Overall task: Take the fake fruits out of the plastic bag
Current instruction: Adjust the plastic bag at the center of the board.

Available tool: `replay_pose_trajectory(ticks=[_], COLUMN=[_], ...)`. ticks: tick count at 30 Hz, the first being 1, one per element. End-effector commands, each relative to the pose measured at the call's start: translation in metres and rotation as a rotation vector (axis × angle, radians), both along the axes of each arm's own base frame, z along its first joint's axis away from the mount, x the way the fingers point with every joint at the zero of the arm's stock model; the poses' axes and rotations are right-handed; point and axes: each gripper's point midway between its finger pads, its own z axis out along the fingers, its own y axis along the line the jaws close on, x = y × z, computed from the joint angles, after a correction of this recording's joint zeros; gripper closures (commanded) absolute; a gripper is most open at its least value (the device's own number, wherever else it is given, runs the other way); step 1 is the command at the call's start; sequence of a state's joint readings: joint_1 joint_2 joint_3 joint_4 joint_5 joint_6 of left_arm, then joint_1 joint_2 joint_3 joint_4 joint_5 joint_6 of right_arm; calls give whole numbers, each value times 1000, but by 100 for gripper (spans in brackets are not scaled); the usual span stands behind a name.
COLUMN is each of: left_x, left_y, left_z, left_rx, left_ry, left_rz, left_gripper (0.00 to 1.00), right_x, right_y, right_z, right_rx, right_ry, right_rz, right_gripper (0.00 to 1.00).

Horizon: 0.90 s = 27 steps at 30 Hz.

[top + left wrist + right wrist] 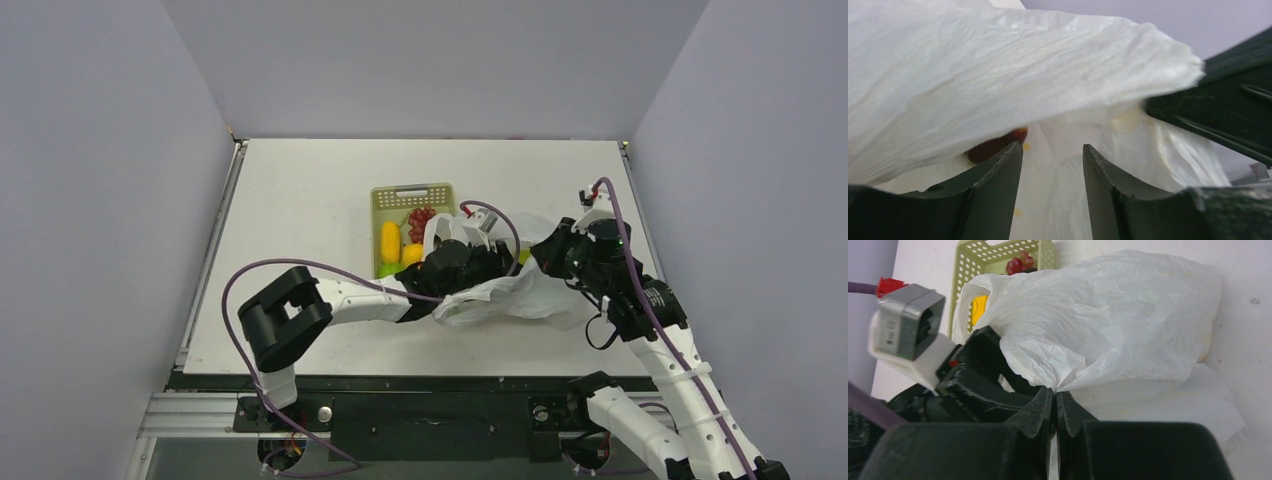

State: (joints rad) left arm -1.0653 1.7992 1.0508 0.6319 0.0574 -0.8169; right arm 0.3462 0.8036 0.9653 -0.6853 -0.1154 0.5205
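The white plastic bag (535,292) lies crumpled right of the basket. My left gripper (478,263) reaches into its mouth. In the left wrist view this gripper (1053,146) is open, with only bag film (1038,75) behind the gap. A dark maroon fake fruit (998,144) shows under a fold, just left of the left fingertip. My right gripper (1055,391) is shut on a pinch of the bag (1108,320) and holds that edge up. From above, the right gripper (541,253) sits at the bag's right side. Anything else inside the bag is hidden.
A yellow-green slotted basket (392,196) stands behind the bag, holding red grapes (421,217) and yellow fruits (390,240). The left arm's wrist camera block (908,325) sits close to my right fingers. Grey walls close in the table on three sides.
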Motion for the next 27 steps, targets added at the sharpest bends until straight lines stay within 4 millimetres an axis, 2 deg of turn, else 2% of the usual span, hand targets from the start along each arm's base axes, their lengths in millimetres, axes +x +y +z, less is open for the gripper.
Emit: replay_pose_trajectory(ticks=[1,2,3,4,7,10,13,16,19,23,27], left_x=[20,26,31,35,40,36,20,10,5,11,16], left_y=[-12,-12,-13,-13,-15,-21,-30,-39,-46,-59,-58], left_z=[-14,-27,-30,-42,-54,-60,-72,-84,-106,-120,-150], left_rx=[93,119,128,148,180,190,221,248,277,277,370], left_ry=[-60,-50,-48,-37,-51,-63,-74,-77,-72,-52,-52], left_rz=[13,23,30,35,35,5,-44,-62,-66,-47,-3], left_gripper=[54,53,52,50,44,32,23,21,18,17,17], right_x=[7,7,6,6,5,2,-1,-5,-9,-18,-25], right_y=[11,11,13,13,14,13,10,7,4,3,-1], right_z=[37,39,41,42,38,31,26,18,9,-7,-14], right_rx=[80,83,89,92,92,87,79,71,64,74,69], right_ry=[-82,-81,-84,-84,-75,-62,-59,-50,-32,3,19], right_rz=[27,30,37,39,42,44,40,31,23,18,5], right_gripper=[100,100,100,100,100,100,100,100,100,100,100])
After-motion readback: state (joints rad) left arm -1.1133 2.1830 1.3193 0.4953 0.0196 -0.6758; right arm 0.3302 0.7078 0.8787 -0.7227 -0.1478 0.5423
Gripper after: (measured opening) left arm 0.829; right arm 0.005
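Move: The bag's rumpled body lies beneath both hands. From my left hand its middle is about 2 cm ahead, 3 cm to the right and 13 cm down. The edge pinched by my right gripper is roughly 5 cm to the right of my left hand, level ahead and 5 cm above it, and the basket is some 21 cm left and 9 cm ahead. From my right hand, the bag's middle is about 3 cm ahead, 1 cm left and 19 cm down. I drive my left hand about 13 cm down into the bag, under the edge my right gripper keeps pinched. It reaches slightly forward at first, then eases back and carries about 5 cm to the right, rolling some 15 degrees as its part-open fingers spread wide. My right hand lifts the edge slightly, then sinks and draws back a few centimetres. ##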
